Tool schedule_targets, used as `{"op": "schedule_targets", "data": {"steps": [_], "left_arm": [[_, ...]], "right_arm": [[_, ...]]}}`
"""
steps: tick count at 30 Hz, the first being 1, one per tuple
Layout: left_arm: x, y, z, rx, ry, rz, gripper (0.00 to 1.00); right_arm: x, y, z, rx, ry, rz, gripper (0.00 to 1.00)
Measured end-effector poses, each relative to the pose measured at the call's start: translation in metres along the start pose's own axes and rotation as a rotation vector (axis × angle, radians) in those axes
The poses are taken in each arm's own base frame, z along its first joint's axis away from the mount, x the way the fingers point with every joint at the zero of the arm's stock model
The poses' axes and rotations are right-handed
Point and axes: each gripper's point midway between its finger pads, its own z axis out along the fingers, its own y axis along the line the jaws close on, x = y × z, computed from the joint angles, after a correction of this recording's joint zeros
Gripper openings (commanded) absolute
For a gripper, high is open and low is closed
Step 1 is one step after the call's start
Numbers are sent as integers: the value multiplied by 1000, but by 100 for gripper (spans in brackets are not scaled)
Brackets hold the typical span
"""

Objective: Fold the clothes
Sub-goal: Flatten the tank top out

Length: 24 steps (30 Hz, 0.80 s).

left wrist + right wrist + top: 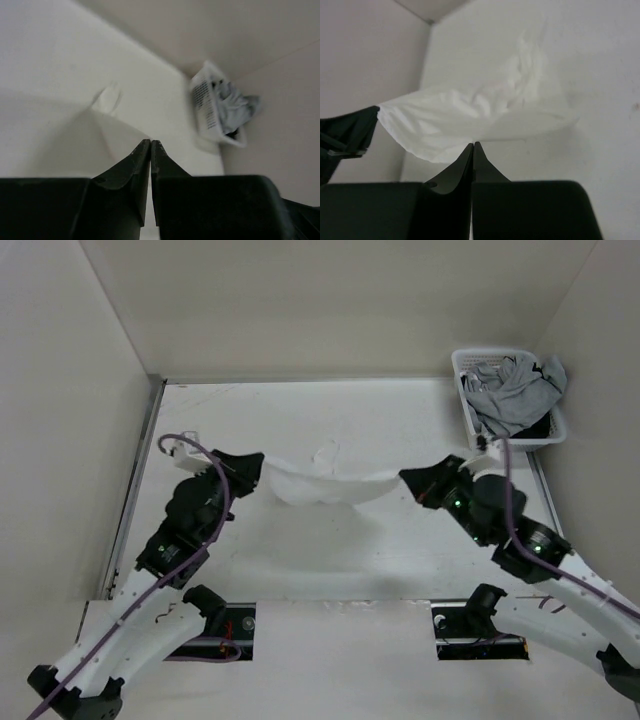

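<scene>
The clothes (320, 485), one thin white garment, hang stretched in a sagging band between my two grippers above the table's middle. My left gripper (258, 470) is shut on its left end, and in the left wrist view the shut tips (151, 141) have the pale cloth (107, 137) running away from them. My right gripper (403, 478) is shut on the right end. Seen from the right wrist, the crumpled cloth (470, 115) meets the closed tips (474, 144), and the left gripper (345, 135) holds the far end.
A white basket (465, 390) with grey garments (510, 390) heaped in it stands at the back right corner, also seen from the left wrist (205, 105). Walls close off the white table (300, 560) on the left, back and right.
</scene>
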Motion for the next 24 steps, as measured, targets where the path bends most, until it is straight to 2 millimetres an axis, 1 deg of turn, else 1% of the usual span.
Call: {"op": "schedule_targets", "data": {"steps": [1,3,4,6,8,9,12,15,17,19,21,23,24], "left_arm": [[-25,-23,-8,51,-56,-10,4],[-64,-57,-23,123,-145,-20,4],[-83,-73,-32,155,-186,-23,4],[-110,-98,-47,210,-247,-26,4],[-127,-116,-58,246,-285,-24,4],[-135,-124,-63,261,-300,-23,4],[-147,-140,-69,281,-329,-14,4],[-151,-142,-68,267,-346,7,5],[-151,-137,-61,237,-356,27,5],[-151,-130,-48,198,-368,41,5],[-143,-119,-27,155,-361,52,5],[-129,-97,2,91,-333,61,4],[-121,-82,21,47,-311,63,4]], "right_arm": [[-23,18,-9,-37,-47,-6,0],[-67,49,-29,-100,-138,-22,0],[-85,62,-39,-126,-176,-32,0],[-114,83,-55,-164,-231,-55,0],[-134,101,-67,-195,-264,-79,0],[-141,108,-70,-207,-274,-91,0],[-153,123,-76,-228,-291,-126,0],[-154,125,-71,-222,-290,-156,1],[-152,121,-60,-200,-278,-175,1],[-148,110,-40,-166,-263,-189,1],[-141,93,-16,-124,-233,-196,1],[-130,70,13,-73,-182,-195,1],[-126,59,26,-48,-158,-192,1]]}}
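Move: Both hands already hold the tank top by its hem corners, some 25 cm above the table and about 24 cm apart. From the left hand the tank top's middle hangs about 7 cm ahead, 12 cm right and 12 cm below, while its strap end is about 16 cm ahead, 11 cm right and down at the table. From the right hand the middle is about 11 cm ahead, 12 cm left and 12 cm below; the strap end is 20 cm ahead and 12 cm left, the basket about 32 cm ahead and 29 cm right. Keeping their pinch on the hem corners, both hands whip the tank top quickly up by about 21 cm, the left drawing back some 3 cm and the fingers of both tilting upward by a good 20 degrees. Then both swing out over the table, away from the bases, about 8 cm forward and as much down together, the fingers tipping part of the way back down and the left hand turning a little counter-clockwise. ##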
